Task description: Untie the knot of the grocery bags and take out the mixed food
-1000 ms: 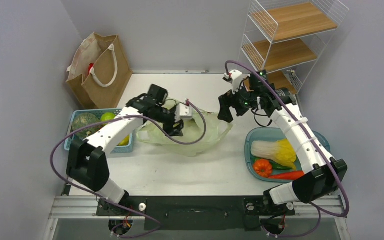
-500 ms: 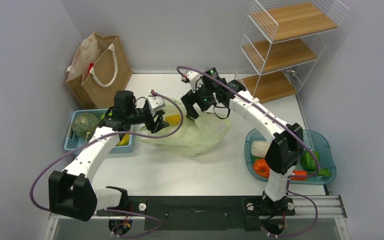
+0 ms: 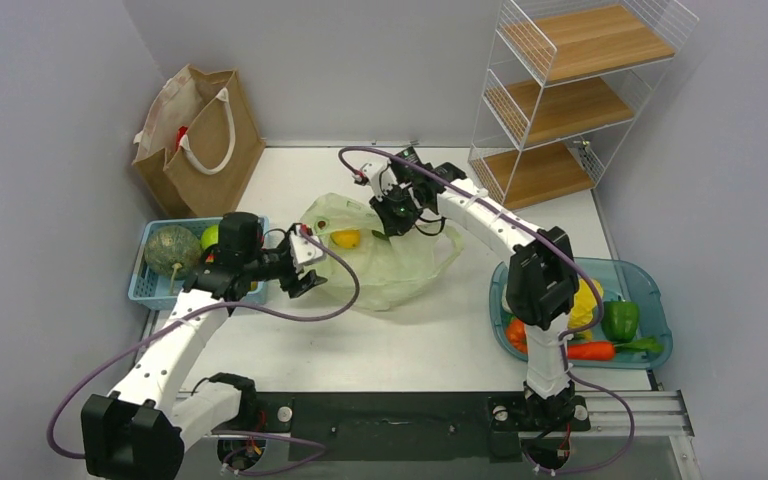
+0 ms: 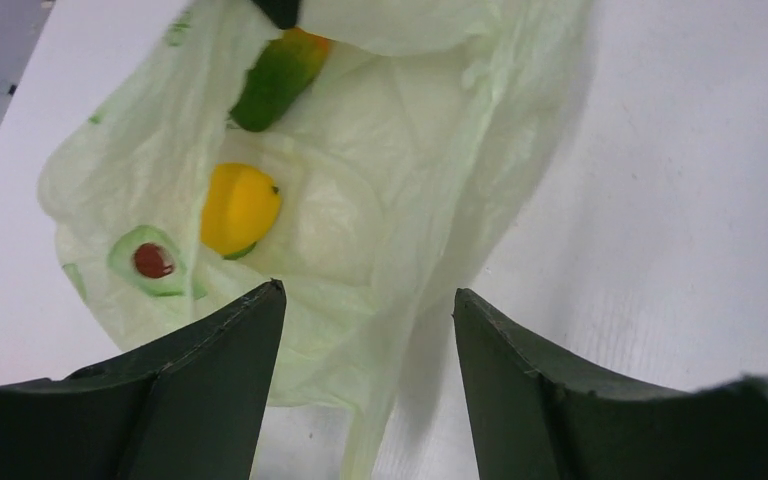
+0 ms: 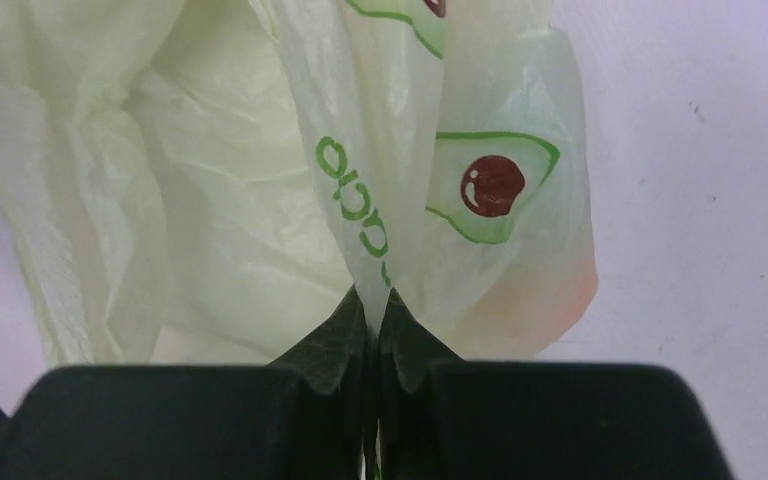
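The pale green plastic bag (image 3: 400,262) lies slumped mid-table with its mouth facing left. Inside lie a yellow fruit (image 4: 240,207) and an orange-green mango (image 4: 278,75). My right gripper (image 3: 392,222) is at the bag's far upper edge, shut on a fold of the printed plastic (image 5: 370,250). My left gripper (image 4: 370,300) is open at the bag's near left edge, with a loose strip of plastic lying between its fingers, ungripped. The knot is out of view. The brown paper bag (image 3: 200,135) stands at the back left.
A blue basket (image 3: 150,288) on the left holds a green squash (image 3: 172,250) and a lime. A blue tray (image 3: 652,345) on the right holds a green pepper (image 3: 620,320), a ribbed orange piece and an orange-red carrot. A wire shelf (image 3: 570,95) stands back right.
My right arm swung left from near the shelf to the bag's far edge and shut on the plastic. My left gripper drew back leftward out of the bag.
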Available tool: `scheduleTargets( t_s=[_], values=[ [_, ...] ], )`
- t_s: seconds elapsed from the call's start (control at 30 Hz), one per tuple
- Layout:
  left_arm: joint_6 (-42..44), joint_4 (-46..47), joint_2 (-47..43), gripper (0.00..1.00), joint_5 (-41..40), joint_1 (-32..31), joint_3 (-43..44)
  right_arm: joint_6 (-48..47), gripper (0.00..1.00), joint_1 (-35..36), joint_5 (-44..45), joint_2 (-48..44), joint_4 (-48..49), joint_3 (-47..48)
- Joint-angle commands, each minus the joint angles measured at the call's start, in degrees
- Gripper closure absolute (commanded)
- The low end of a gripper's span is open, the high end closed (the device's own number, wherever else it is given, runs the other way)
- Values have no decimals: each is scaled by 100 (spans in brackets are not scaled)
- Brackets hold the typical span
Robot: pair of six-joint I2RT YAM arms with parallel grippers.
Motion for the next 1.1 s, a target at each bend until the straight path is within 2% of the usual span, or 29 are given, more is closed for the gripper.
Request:
scheduleTargets(
  t_s=[0.0,0.17,0.3,0.5,0.6,0.8,0.97,1.07],
  values=[
    [1561,-809,-201,40,-94,-432,-47,-6,100,106,-673,-596,54,485],
    [2045,-918,-492,41,-427,-1181,-244,-74,100,412,-1196,-1798,339,-265],
    [2060,-711,-485,44,-581,-1642,-349,-656,100,634,-1136,-2287,342,-1136],
    [2004,-481,-158,53,-832,-1694,-118,-919,100,661,-1007,-2317,216,-1573],
    [1818,-461,-72,57,-716,-1644,112,-1075,100,610,-649,-2295,225,-1823],
    [1680,130,64,66,-847,-1583,-20,-745,100,333,-255,-2214,615,-2228],
    [2560,61,840,68,-1421,-1672,211,-429,100,165,-370,-1991,716,-1999],
    [2441,121,1451,62,-1695,-1688,656,-224,100,164,-447,-1812,713,-1845]
  ],
)
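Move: The yellow fruit lies in the open grocery bag, about 13 cm ahead of the left hand, 7 cm to its right and 13 cm below. The papaya is level with the yellow fruit and some 8 cm farther right, its green end showing under the right gripper; the blue basket stands about 26 cm left of the left hand and 8 cm ahead. The right hand already pinches the bag's rim, with the yellow fruit roughly 11 cm to its left, level with it and 8 cm lower. Keeping the bag's rim pinched, the right hand hauls it up and back towards the robot by about 11 cm each way, then lowers it most of the way again while easing right and a little forward. The left hand first clears back and right, turning some 20 degrees clockwise, then comes forward again and down over the bag's mouth towards the yellow fruit, its fingers narrowing from wide to about a third open. ##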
